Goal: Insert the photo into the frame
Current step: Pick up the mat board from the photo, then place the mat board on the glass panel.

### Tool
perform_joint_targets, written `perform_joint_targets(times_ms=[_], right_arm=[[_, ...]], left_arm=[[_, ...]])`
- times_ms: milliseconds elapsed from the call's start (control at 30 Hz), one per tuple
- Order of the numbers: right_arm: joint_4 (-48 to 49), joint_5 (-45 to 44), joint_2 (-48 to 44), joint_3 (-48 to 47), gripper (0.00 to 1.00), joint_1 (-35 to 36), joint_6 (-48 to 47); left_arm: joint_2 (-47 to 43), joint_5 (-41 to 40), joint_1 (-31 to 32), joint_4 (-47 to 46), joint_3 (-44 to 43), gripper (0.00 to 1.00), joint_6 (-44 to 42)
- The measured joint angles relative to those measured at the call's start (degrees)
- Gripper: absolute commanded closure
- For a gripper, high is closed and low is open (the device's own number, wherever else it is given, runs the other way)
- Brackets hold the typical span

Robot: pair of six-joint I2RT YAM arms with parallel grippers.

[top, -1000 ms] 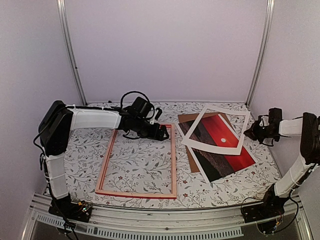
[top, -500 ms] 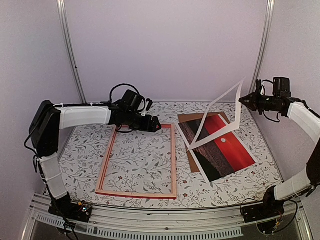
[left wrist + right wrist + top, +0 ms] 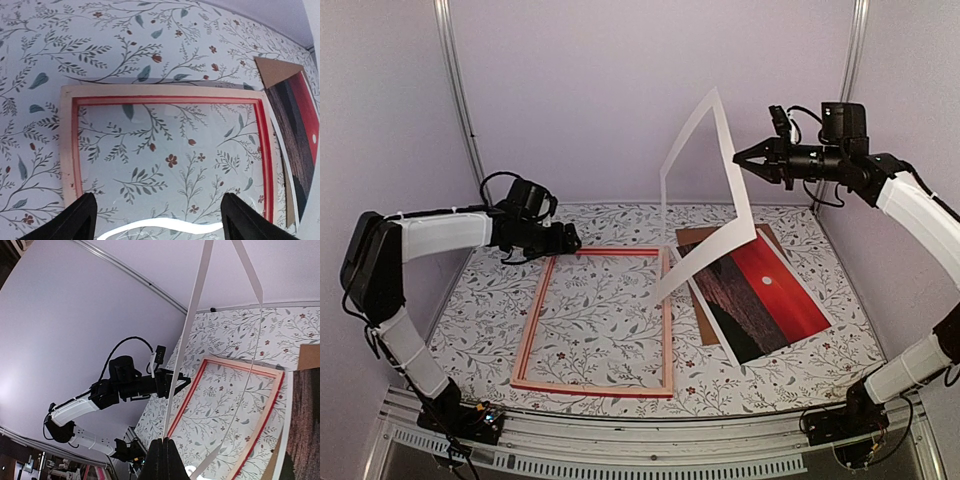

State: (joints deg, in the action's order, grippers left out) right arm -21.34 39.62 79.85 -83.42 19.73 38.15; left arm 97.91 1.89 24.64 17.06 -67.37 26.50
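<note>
The frame [image 3: 666, 320] lies flat mid-table, pale back up, red showing on its inner edges; the left wrist view shows its far rail [image 3: 165, 92]. To its right the photo [image 3: 760, 290], red and dark brown with a white dot, lies face up on a brown board [image 3: 695, 237]. My left gripper [image 3: 565, 240] hovers open by the frame's far left corner, nothing between its fingers [image 3: 82, 220]. My right gripper [image 3: 740, 158] is high above the photo, shut on the edge of a white mat border [image 3: 705, 130] that hangs tilted, its lower corner near the frame's right rail.
Metal uprights [image 3: 460, 100] and pale walls enclose the flowered table [image 3: 490, 300]. In the right wrist view the mat border [image 3: 187, 335] crosses in front of the left arm [image 3: 130, 382]. The photo's edge [image 3: 300, 125] and the board's corner [image 3: 275, 70] lie right of the frame.
The right gripper has lifted the white mat border off the photo, up and to the left. The left gripper has drawn back leftward along the frame's far rail.
</note>
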Motion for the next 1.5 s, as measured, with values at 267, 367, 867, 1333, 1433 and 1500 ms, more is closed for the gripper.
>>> perform_joint_targets(times_ms=[267,367,867,1333,1433,1500], right_arm=[[7.43,-1.4,8.7,-7.02,1.0,14.56,6.29],[12.24,-1.6,10.75,-4.87,1.0,17.53,9.53],[26.14,-9.55,16.17,24.02,1.0,19.39,24.09],[28.79,-18.36,17.57,28.5,1.0,24.0,28.55],[29.14,-19.52,18.6,28.5,1.0,25.2,29.0],[29.11,-20.09,19.3,28.5,1.0,25.81,29.31]], left_arm=[[-9.6,-2.89,-11.17,1.36,9.62,0.11,1.14],[-12.96,-4.15,-14.84,1.68,12.11,0.11,1.53],[-14.56,-1.22,-16.98,-1.68,20.02,0.11,4.7],[-10.45,6.12,-12.5,-7.65,24.81,0.12,6.67],[-9.73,8.24,-12.2,-8.98,25.75,0.13,7.23],[-9.57,9.66,-12.02,-9.68,26.47,0.13,7.72]])
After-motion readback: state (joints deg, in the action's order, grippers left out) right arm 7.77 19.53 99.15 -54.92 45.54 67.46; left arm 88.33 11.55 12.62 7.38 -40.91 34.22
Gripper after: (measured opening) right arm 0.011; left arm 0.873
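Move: The right hand already holds the mat board by one side, high in the air. The frame's middle lies some 25 cm to its left, about 6 cm back and 37 cm below. The photo is about level with it, roughly 10 cm to its right and 37 cm down. From the empty left hand, the frame's middle is around 13 cm back, 5 cm right and 11 cm below; the frame's left rail is about 11 cm back and 10 cm left. Still pinching the mat board by its side, the right hand swings left over the frame, then lowers it nearly 30 cm in all towards the frame, drawing back slightly and tipping its fingers down about 35 degrees. The left hand, open and empty, sweeps some 15 cm left, then sinks and draws back while returning partway right, coming in close by the frame's left rail. ##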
